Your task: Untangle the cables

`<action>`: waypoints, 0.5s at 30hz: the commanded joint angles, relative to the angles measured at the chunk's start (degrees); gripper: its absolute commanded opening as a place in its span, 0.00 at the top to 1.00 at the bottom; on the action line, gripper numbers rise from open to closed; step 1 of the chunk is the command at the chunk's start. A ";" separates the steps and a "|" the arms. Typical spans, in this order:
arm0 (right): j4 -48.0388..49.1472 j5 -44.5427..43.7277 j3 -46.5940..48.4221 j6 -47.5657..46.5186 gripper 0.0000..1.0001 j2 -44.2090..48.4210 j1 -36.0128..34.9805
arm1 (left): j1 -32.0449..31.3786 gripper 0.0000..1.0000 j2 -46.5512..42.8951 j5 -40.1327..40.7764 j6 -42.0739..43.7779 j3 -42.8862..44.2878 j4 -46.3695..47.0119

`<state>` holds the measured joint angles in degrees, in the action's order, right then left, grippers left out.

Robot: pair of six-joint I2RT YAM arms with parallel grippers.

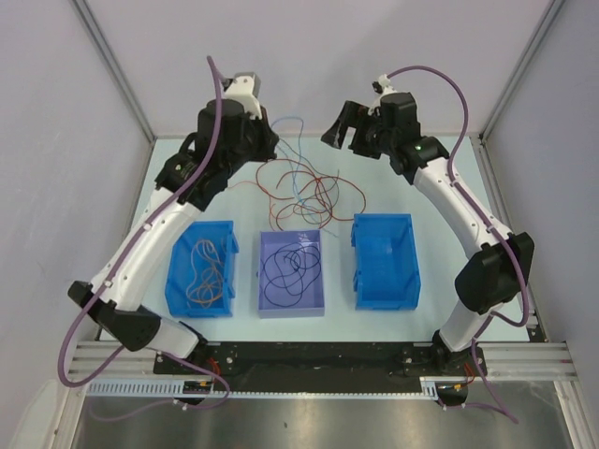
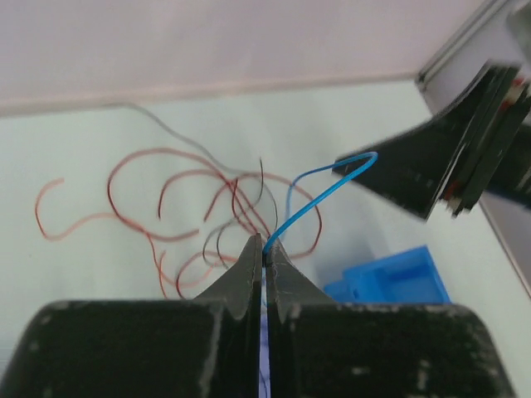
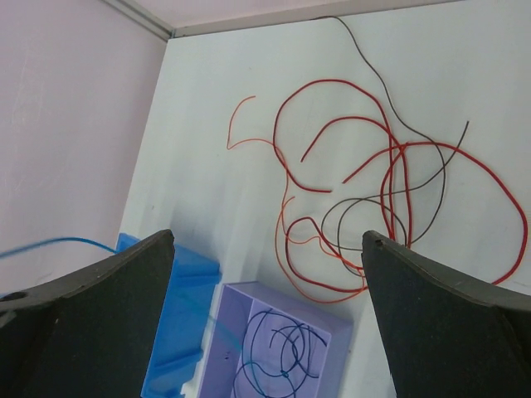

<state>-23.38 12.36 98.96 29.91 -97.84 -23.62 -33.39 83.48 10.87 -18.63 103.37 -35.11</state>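
A loose tangle of red and dark cables lies on the white table behind the bins. My left gripper hangs above its left side, shut on a thin blue cable right at the fingertips. That blue cable arcs up toward the dark finger of my right gripper. The right gripper stands wide open above the table with nothing between its fingers. The blue cable passes beside its left finger. The red loops show below it.
Three bins stand in a row in front of the tangle. A blue bin on the left holds orange-tan wires, and a lavender bin in the middle holds dark navy wires. The blue bin on the right shows nothing inside. Grey walls enclose the table.
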 commanded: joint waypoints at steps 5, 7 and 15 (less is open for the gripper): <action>2.19 -1.38 -1.57 -0.03 0.00 3.01 0.76 | 0.16 1.00 -12.81 -6.03 -5.44 -10.63 -0.93; 2.54 -0.59 -1.49 0.06 0.00 2.57 0.76 | 0.16 1.00 -15.89 -8.13 -7.38 -15.45 -0.31; 2.81 -0.14 -1.40 0.41 0.00 1.95 0.76 | -1.77 1.00 -22.57 -7.35 -8.44 -20.49 -5.40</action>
<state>-23.22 11.90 97.32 29.98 -97.60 -23.03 -34.30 62.57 4.69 -25.71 83.37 -38.37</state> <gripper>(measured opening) 0.994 0.011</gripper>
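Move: The purple bin that the blue cable is being brought to lies some 8 cm back of the left hand, nearly in line, about 2 cm to its left and some 38 cm below. The left blue bin is level with the purple one but about 21 cm to the hand's left; the red cable pile is roughly 20 cm ahead and 9 cm right. From the empty right hand the purple bin is about 15 cm back, 12 cm left and 28 cm below. The blue cable, still pinched in the shut left fingers and held high, is drawn back about 10 cm, away from the red pile and towards the purple bin. The left hand drifts some 3 cm left and sinks about as much on the way, most of that drop at once, its fingers tipping slightly down. ##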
